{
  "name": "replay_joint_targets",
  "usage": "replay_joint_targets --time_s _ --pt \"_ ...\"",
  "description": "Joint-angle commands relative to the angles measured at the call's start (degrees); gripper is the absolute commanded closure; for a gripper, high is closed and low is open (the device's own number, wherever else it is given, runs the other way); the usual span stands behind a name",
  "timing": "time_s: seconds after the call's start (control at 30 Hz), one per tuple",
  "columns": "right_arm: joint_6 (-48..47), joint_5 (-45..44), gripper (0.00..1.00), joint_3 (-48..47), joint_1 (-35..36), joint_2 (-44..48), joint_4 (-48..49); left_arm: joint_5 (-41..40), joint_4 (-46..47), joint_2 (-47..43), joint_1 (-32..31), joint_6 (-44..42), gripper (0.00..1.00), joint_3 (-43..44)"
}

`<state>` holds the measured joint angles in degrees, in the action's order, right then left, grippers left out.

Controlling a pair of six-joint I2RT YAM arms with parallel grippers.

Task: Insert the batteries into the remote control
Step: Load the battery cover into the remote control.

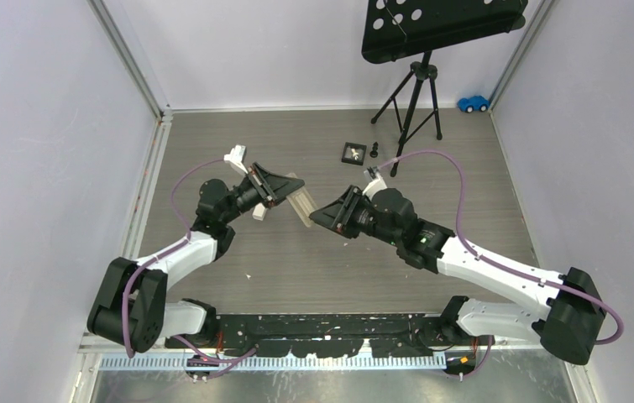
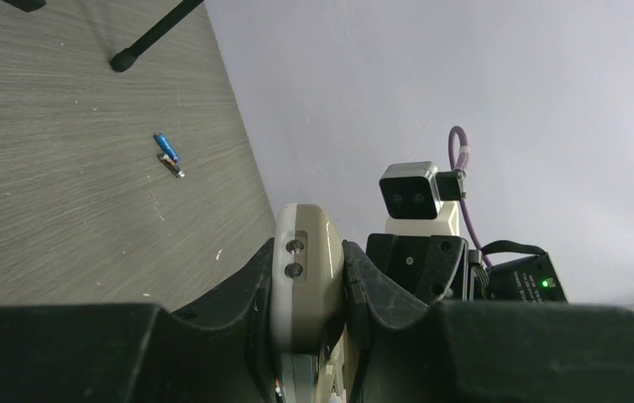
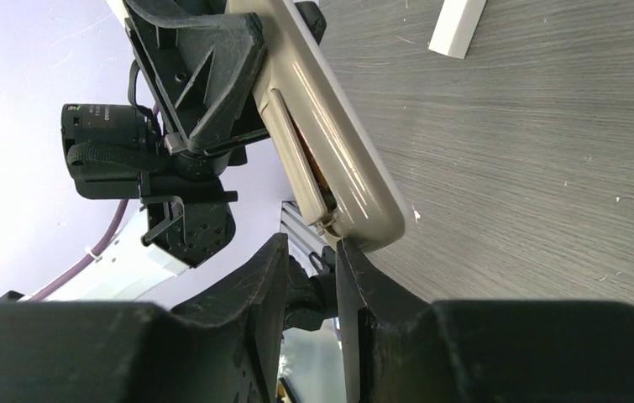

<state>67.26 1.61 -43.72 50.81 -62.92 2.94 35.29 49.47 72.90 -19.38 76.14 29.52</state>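
Observation:
My left gripper is shut on a beige remote control and holds it above the table. In the left wrist view the remote control is clamped edge-on between both fingers. In the right wrist view the remote control shows a long slot on its back with something orange-brown inside. My right gripper is at the remote's lower end with its jaws narrowed but apart. Nothing is between them, and one fingertip touches the remote's end. Two batteries lie on the table: one blue, one darker.
A black tripod with a perforated plate stands at the back right. A small blue toy car sits in the far right corner. A black square part lies near the tripod feet. A white strip lies on the table.

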Motion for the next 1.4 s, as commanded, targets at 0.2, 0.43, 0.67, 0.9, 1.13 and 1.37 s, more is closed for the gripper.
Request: replay_joint_targets --time_s 0.2,0.43,0.67,0.9,1.13,1.37 --pt "3.52 -1.3 0.74 -2.69 0.52 -1.55 4.15 -0.19 2.77 -2.16 0.04 -0.18 1.0 -0.87" --pt "5.53 -4.11 0.84 -1.11 0.52 -1.78 9.25 0.62 4.68 -1.89 -0.02 1.25 1.0 -1.6" --pt "8.23 -2.78 0.87 -1.01 0.52 -2.96 12.33 -0.42 4.97 -1.53 0.04 1.27 1.0 -2.18" --pt "8.92 -4.66 0.87 -0.5 0.52 -1.81 6.9 -0.55 5.81 -1.39 0.04 2.7 1.0 -1.84" --pt "16.67 -5.11 0.87 3.01 0.27 -2.32 8.27 -0.74 7.93 -1.18 0.04 3.59 1.0 -2.08" --pt "22.39 -6.15 0.87 6.49 -0.32 -0.84 11.21 -0.91 8.59 -0.81 0.04 3.77 1.0 -2.23"
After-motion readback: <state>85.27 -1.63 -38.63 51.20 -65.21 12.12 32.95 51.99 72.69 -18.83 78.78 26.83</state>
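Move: The battery cover lies loosely over the battery bay of the remote control. Its middle is about 2 cm ahead and 2 cm left of the right hand, roughly level with it; the remote's middle is some 4 cm ahead, 3 cm left and 2 cm lower. The white box lies about 4 cm ahead, 14 cm left and 19 cm below. From the left hand, still gripping the remote, the cover is about 5 cm back, 2 cm right and slightly lower. The right hand closes its partly open fingers to nearly shut beside the cover's free end, easing about 1 cm forward and left and rising some 1.5 cm, then sinks about 2.5 cm with a slight drift back right, rolling its left side up and tipping its fingers down over 10 degrees each, so the tips finish at the cover's end, seemingly touching it. The left hand keeps its pinch on the remote control and holds it out to the right hand, shifting only about a centimetre left and slightly down. ##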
